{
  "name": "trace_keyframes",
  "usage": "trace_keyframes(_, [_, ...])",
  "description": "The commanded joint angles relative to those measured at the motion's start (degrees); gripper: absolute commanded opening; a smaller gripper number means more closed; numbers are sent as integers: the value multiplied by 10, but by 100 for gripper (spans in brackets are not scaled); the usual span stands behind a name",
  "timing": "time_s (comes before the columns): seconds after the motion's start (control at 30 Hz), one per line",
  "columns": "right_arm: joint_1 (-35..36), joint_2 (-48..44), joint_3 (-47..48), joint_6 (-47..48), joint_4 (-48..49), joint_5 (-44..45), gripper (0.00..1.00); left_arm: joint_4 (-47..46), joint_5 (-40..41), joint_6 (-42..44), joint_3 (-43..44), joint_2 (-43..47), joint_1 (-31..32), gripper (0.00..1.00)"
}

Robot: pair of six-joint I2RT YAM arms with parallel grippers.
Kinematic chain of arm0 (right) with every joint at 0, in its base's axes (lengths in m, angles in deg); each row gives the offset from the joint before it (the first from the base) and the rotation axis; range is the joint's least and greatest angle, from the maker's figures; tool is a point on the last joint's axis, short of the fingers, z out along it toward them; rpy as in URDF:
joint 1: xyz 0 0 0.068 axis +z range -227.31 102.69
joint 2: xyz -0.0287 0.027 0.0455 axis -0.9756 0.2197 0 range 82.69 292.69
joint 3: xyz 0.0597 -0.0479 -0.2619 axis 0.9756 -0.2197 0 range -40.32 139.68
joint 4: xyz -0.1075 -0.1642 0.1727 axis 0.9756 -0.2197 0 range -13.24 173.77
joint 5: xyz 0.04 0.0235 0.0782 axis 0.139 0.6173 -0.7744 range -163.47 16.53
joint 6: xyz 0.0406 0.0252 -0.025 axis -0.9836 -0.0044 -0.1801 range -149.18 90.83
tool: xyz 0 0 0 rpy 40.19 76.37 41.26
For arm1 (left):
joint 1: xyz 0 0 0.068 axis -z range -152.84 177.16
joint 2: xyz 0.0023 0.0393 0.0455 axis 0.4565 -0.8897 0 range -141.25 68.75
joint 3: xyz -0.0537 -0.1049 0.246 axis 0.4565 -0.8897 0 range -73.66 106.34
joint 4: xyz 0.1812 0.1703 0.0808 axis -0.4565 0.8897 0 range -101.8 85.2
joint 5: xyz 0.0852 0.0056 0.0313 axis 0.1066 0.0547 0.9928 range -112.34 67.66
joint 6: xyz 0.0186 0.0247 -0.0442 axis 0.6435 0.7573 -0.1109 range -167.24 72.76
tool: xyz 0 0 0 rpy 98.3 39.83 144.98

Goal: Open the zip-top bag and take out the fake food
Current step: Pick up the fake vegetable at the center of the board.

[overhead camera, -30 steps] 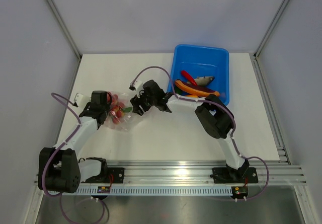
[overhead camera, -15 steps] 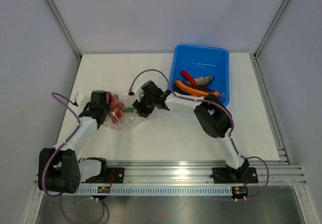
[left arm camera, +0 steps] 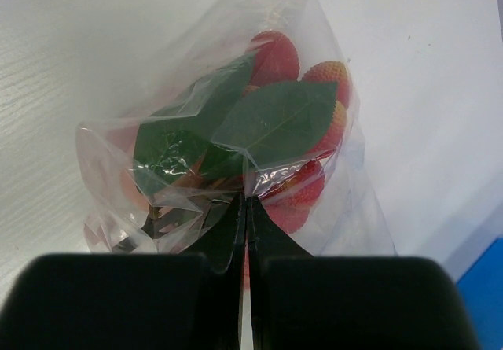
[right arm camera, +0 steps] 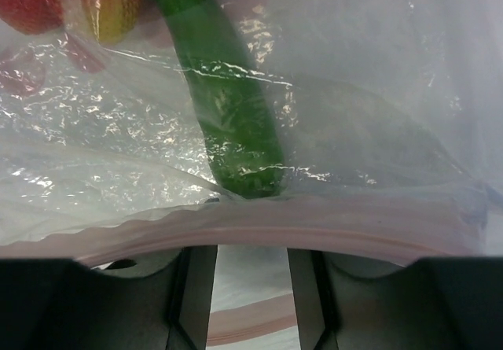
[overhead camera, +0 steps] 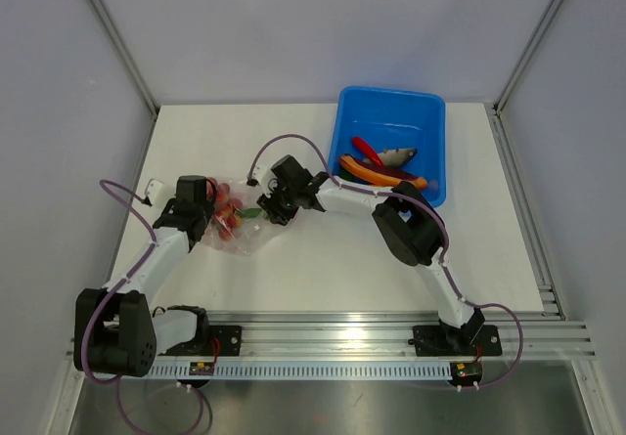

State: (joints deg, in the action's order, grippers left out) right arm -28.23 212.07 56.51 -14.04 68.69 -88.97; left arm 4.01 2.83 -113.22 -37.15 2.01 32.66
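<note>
The clear zip-top bag (overhead camera: 238, 230) lies on the white table between my two grippers. Fake food shows through it: a red lychee bunch with green leaves (left arm camera: 275, 118) and a green cucumber (right arm camera: 224, 114). My left gripper (left arm camera: 246, 204) is shut on a fold of the bag's plastic (overhead camera: 207, 222). My right gripper (right arm camera: 250, 248) is at the bag's mouth (overhead camera: 266, 210), its fingers (right arm camera: 196, 287) apart. One pink zipper strip (right arm camera: 259, 228) crosses over the fingertips and hides them; the other strip (right arm camera: 244, 325) runs below, between the fingers. The cucumber's end lies just beyond.
A blue tub (overhead camera: 423, 112) stands at the back right with a grey fish (overhead camera: 396, 154), a red pepper (overhead camera: 366, 150) and an orange piece (overhead camera: 391, 176) in it. The right arm's elbow (overhead camera: 406, 225) sits near the tub's front edge.
My right gripper has moved down, to the bag's mouth, and its fingers have drawn closer together. The left gripper and the bag have stayed put.
</note>
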Motion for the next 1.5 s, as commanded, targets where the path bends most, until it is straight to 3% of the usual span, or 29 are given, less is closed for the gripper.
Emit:
trace_keyframes(0.0, [4,9,30,15,-20,18,46,-20,-8,8,19,16,-2,0])
trace_keyframes(0.13, [4,16,36,13,-22,28,46,-21,-10,8,19,17,-2,0])
trace_keyframes(0.27, [4,20,42,7,-15,36,34,-22,-14,9,18,19,-2,0])
trace_keyframes(0.37, [4,19,42,2,-12,37,33,-23,-14,10,19,21,-2,0])
trace_keyframes(0.5, [4,19,42,2,-9,42,16,-23,-14,10,18,21,-2,0])
trace_keyframes(0.7, [4,3,27,1,-3,45,0,-18,-9,3,18,21,-2,0])
trace_keyframes(1.07, [4,-64,-22,-1,-5,85,0,5,19,-29,15,29,-2,0])
trace_keyframes(1.47, [4,-109,-3,-22,-109,185,0,37,20,-82,11,43,-2,0])
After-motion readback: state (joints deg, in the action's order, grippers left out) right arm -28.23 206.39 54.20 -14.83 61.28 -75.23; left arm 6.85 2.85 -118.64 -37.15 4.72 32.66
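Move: The green vegetable lies inside the bag, its near end just off the half-open right fingertips and its middle about 7 cm to their left, level ahead and in height. The bag's pink zip edge is only about 1 cm left of the fingers; the red fruits sit some 10 cm to the left and 1 cm nearer the base. From the left hand, the vegetable's middle is about 9 cm right, 2 cm back and 6 cm below. The right fingers, at the bag's mouth, pinch shut on the near end of the green vegetable after easing about 1 cm forward, then draw it to the right, away from the fruits, about 5 cm and slightly up, turning some 10 degrees clockwise. The left hand stays nearly in place, keeping its pinch on the bag. ##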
